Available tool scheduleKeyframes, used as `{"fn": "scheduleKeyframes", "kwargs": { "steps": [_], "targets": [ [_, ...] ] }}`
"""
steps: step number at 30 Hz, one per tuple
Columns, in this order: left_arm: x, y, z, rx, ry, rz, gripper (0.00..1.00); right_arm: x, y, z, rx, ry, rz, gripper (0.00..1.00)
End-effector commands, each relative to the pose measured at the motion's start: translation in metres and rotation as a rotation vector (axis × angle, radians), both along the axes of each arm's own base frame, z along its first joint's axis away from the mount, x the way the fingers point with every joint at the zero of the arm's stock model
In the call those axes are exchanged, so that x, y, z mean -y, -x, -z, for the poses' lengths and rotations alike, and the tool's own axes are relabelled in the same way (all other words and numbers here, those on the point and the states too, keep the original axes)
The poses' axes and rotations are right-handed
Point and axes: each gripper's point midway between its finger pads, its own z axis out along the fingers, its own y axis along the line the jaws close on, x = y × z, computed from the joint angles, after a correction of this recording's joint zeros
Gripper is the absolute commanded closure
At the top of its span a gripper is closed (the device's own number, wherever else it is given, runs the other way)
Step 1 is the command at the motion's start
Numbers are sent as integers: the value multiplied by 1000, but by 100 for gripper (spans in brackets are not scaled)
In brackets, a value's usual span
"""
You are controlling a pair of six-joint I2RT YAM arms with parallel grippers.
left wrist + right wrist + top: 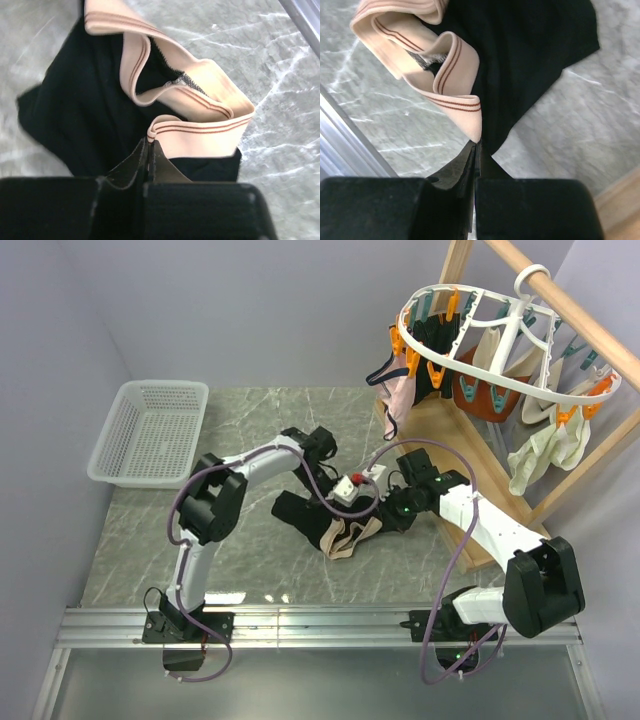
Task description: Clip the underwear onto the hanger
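Observation:
The underwear [305, 518], black with a tan waistband [352, 537], lies crumpled on the marble table between my two arms. My left gripper [338, 510] is shut on a fold of the waistband [200, 131]; in the left wrist view the jaws [149, 144] pinch its striped edge. My right gripper [385, 521] is shut on another corner of the waistband [457, 97], with black fabric [525, 55] trailing beside the jaws [478, 145]. The hanger [470, 368], a round white rack with orange and teal clips, hangs at the upper right, well above and behind both grippers.
The hanger hooks onto a wooden rod [575, 312] on a wooden stand [440, 425]. Pink [400, 390], rust-brown [485, 398] and cream [545, 445] garments dangle from its clips. A white mesh basket [150, 430] sits at the back left. A metal rail [320, 625] runs along the near edge.

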Motion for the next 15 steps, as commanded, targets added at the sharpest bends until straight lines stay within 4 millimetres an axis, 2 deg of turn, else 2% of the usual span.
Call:
{"fn": "scheduleKeyframes", "kwargs": {
  "steps": [1,2,3,4,5,6,8,9,13,15],
  "targets": [
    [-12,-28,-60,-34,81,-198,100,0,-14,-17,75,-30,21,100],
    [-16,-39,-79,-9,120,-250,100,1,-16,-21,88,-36,32,100],
    [-32,-58,-91,-23,143,-338,100,1,-21,-27,111,-45,39,100],
    [-41,-64,-102,-84,136,-434,100,1,-24,-32,129,-50,43,100],
    [-51,-71,-121,-64,172,-482,100,0,-30,-42,160,-64,53,100],
    [-69,-87,-131,-59,192,-562,100,0,-35,-49,179,-75,67,100],
    [-91,-88,-155,-116,221,-697,100,-2,-43,-66,223,-111,96,100],
    [-106,-102,-168,-124,257,-788,100,-3,-47,-74,246,-126,108,100],
    [-140,-97,-199,-102,327,-946,100,-4,-52,-99,325,-175,145,100],
    [-152,-81,-209,-101,342,-1007,100,-4,-48,-112,359,-198,150,100]
  ]
}}
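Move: Both grippers already hold the underwear's beige waistband low over the table. The white basket lies some 44 cm to the left of the left gripper and 20 cm ahead, and the corner in the right gripper about 12 cm to its right and 1 cm back. From the right gripper, the hanger's near orange clips are roughly 30 cm ahead, 6 cm right and 25 cm up; the wooden stand's base is about 17 cm right, 11 cm ahead and slightly lower. Keep both grippers shut on the waistband and spread it. Sweep the left gripper quickly up about 19 cm and left 15 cm, going forward too before easing back slightly, while swinging it some 50 degrees counter-clockwise until its fingers point right. Raise the right gripper about 8 cm and forward 4 cm towards the clips, tipping its fingers some 15 degrees upward. ##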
